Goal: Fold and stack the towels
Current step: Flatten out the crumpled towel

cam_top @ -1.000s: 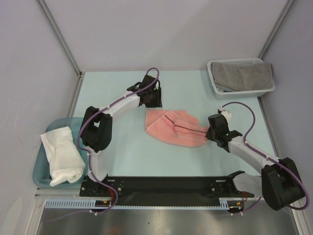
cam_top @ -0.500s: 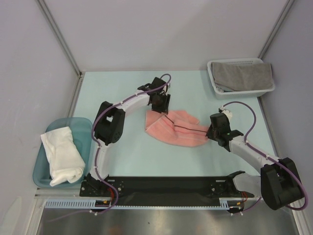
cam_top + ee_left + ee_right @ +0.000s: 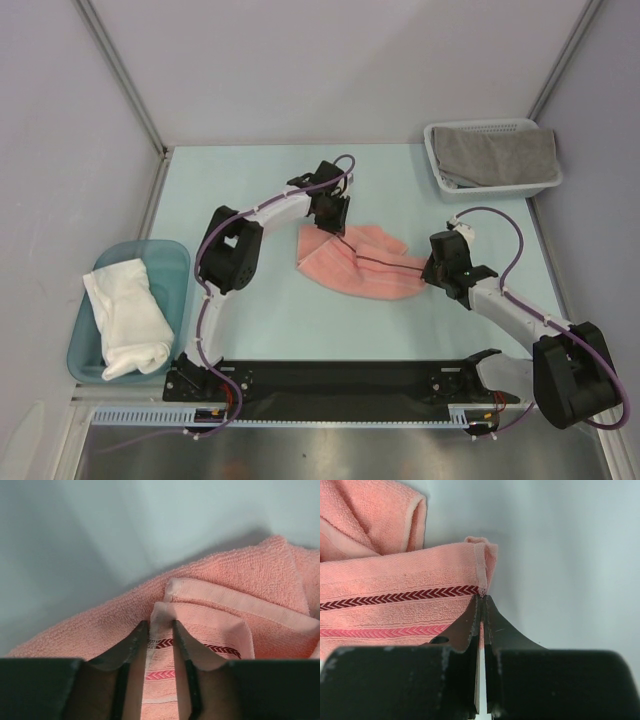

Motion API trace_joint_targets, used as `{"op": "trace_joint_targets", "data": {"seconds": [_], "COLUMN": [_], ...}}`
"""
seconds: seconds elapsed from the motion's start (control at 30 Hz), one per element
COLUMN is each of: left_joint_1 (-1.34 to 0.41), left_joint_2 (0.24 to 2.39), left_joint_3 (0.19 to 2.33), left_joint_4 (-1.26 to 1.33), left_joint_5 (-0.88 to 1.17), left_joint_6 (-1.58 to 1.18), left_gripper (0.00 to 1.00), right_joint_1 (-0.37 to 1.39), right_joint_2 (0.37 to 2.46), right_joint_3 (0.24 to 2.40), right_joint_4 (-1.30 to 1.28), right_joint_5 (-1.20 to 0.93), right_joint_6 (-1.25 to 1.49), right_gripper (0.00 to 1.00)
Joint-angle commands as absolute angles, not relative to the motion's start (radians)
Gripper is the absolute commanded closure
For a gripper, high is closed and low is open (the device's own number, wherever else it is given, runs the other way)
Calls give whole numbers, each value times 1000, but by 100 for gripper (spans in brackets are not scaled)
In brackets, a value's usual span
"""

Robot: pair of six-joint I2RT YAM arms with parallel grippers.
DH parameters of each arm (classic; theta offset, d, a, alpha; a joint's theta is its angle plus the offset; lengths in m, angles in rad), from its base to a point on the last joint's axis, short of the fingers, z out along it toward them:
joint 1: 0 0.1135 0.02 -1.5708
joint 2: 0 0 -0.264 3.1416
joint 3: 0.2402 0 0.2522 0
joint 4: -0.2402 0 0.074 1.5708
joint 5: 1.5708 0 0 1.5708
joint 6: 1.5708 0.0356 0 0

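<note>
The salmon-pink towel [image 3: 355, 262] lies crumpled in the middle of the table. My left gripper [image 3: 331, 222] is down at its far left corner. In the left wrist view the hemmed corner of the towel [image 3: 240, 575] stands between the fingers of the left gripper [image 3: 160, 627], which are open and a narrow gap apart. My right gripper [image 3: 432, 272] is at the towel's right end. In the right wrist view the right gripper [image 3: 482, 597] is shut on the hem of the towel [image 3: 395, 580]. A white towel [image 3: 125, 315] and a grey towel [image 3: 497, 153] lie off to the sides.
The white towel rests in a teal tub [image 3: 168, 252] at the table's left edge. The grey towel fills a white mesh basket [image 3: 434, 160] at the back right. Grey walls close in the back and both sides.
The left arm has swung right and come down on the pink towel's far left corner, and its jaws have narrowed around it. The right gripper holds as before.
</note>
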State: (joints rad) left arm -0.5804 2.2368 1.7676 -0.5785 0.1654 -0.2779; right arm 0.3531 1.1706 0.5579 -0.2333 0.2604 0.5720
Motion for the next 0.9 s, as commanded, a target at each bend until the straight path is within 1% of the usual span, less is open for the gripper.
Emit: {"op": "trace_joint_targets", "data": {"seconds": [0.0, 0.13, 0.27, 0.3, 0.57, 0.7, 0.73, 0.87], "left_joint_1": [-584, -584, -584, -584, -551, -525, -522, -522], "left_joint_2": [2220, 2195, 2177, 2169, 2013, 1889, 1835, 1698], "left_joint_3": [1802, 1784, 1781, 1775, 1730, 1678, 1669, 1614], "left_joint_4": [-555, -535, -540, -537, -532, -523, -520, -509], "left_joint_5": [175, 166, 163, 160, 52, 3, -36, -63], "left_joint_6": [-252, -245, -236, -232, -232, -233, -236, -251], "left_gripper": [71, 78, 94, 100, 100, 100, 100, 100], "right_joint_1": [347, 347, 345, 347, 331, 325, 325, 328], "right_joint_2": [1158, 1155, 1151, 1149, 1134, 1124, 1120, 1112], "right_joint_3": [577, 577, 580, 581, 632, 690, 701, 793], "right_joint_4": [-204, -201, -207, -207, -238, -264, -273, -301], "right_joint_5": [265, 261, 264, 265, 279, 298, 302, 336], "right_joint_6": [561, 565, 563, 563, 546, 540, 538, 523], "right_gripper": [100, 100, 100, 100, 100, 100, 100, 100]}}
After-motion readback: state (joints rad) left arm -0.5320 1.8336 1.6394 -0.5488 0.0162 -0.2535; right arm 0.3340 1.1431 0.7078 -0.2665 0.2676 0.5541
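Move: The towel's loose corner, at the end of its dark stripe, lies right between the left hand's half-open fingers, at most 1 cm below the hand point. From that hand the crumpled towel's middle is about 4 cm right and 9 cm back, and the under-layer's corner about 9 cm left and level with it. The right hand already holds the other end of the stripe; from it the loose corner is some 13 cm ahead and 19 cm left. The left fingers shut on the towel's loose corner, pinching it while the hand stays almost in place, and then lift it off the table, slowly at first and then fast, about 15 cm up and 5 cm to the left, away from the right hand, the fingertips tilting outward some 20 degrees. The right hand keeps its shut grip on the opposite corner, holds still until the left is rising, then follows up by about 6 cm and forward by half that. ##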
